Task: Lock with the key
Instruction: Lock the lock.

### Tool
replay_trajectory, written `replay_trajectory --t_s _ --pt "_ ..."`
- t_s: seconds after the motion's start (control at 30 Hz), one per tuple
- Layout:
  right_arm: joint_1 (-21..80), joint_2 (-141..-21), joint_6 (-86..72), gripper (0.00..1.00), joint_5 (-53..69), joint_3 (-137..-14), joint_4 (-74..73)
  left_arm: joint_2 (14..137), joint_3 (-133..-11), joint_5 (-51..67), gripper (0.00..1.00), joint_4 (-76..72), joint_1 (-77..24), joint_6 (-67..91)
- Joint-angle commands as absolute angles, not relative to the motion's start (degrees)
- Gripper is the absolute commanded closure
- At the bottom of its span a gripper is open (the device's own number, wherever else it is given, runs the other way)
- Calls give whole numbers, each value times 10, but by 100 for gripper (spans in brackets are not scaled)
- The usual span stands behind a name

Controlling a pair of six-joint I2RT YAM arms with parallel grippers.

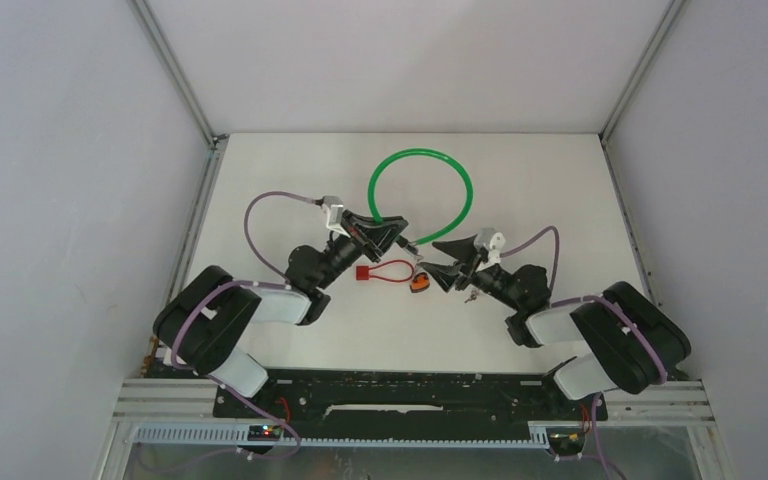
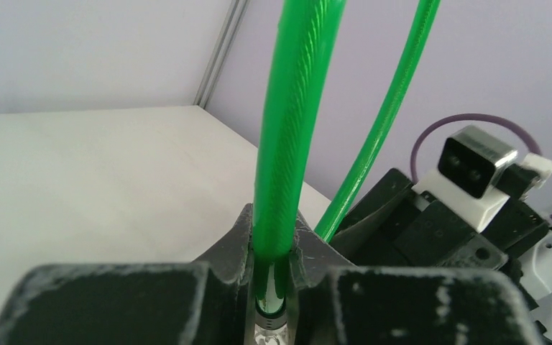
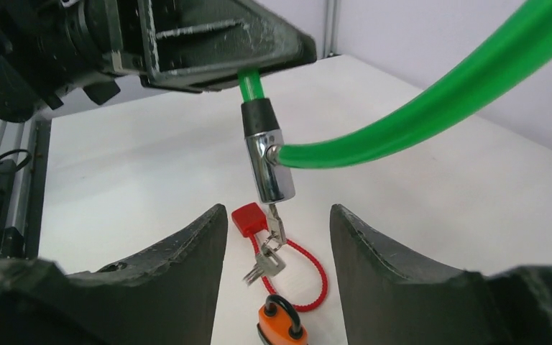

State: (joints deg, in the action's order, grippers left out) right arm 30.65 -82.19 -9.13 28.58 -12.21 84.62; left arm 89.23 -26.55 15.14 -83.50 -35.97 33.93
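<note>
A green cable lock (image 1: 420,153) loops over the far middle of the table. My left gripper (image 2: 272,287) is shut on the cable's end (image 2: 287,144), just above the black collar. Below that collar hangs the chrome lock barrel (image 3: 269,169), with the cable's other end plugged into its side. A key (image 3: 276,223) sticks out of the barrel's bottom, and spare keys (image 3: 264,264) dangle from its ring. My right gripper (image 3: 278,210) is open, its fingers on either side of the key and touching nothing.
A red cable seal (image 3: 248,218) and an orange padlock (image 3: 280,327) lie on the white table (image 1: 520,200) under the key. The two grippers (image 1: 397,237) (image 1: 440,262) nearly meet at mid-table. Grey walls enclose the table on three sides.
</note>
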Motion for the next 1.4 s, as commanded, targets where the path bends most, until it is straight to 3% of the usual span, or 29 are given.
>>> replay_trajectory --t_s 0.0,0.2,0.63,0.93,1.13,1.37 --pt "333 -860 -26 43 298 -151 872 858 -263 138 100 -912 -360 327" --pt "358 -884 27 45 258 -154 873 862 -270 166 100 -913 -360 331" --pt "371 -892 51 64 230 -155 872 866 -275 176 100 -913 -360 337" --pt "404 -902 105 83 184 -155 870 871 -280 178 100 -912 -360 346" --pt "453 -904 178 100 82 -155 864 873 -281 178 100 -912 -360 347" --pt "506 -920 264 100 -39 -166 867 874 -282 179 100 -912 -360 349"
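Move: The key in the hanging hose lock is about 3 cm left, 1 cm ahead and 4 cm below the open right hand. The lock barrel is 4 cm left, 2 cm ahead and 1 cm below that hand; the orange padlock on the table is 1 cm left, level fore-aft and some 15 cm below. From the left hand, already gripping the hose above, the key is about 3 cm right, 3 cm back and 7 cm below. The right hand moves down and left about 5 cm, pinching the key shut, while the left keeps the hose. ##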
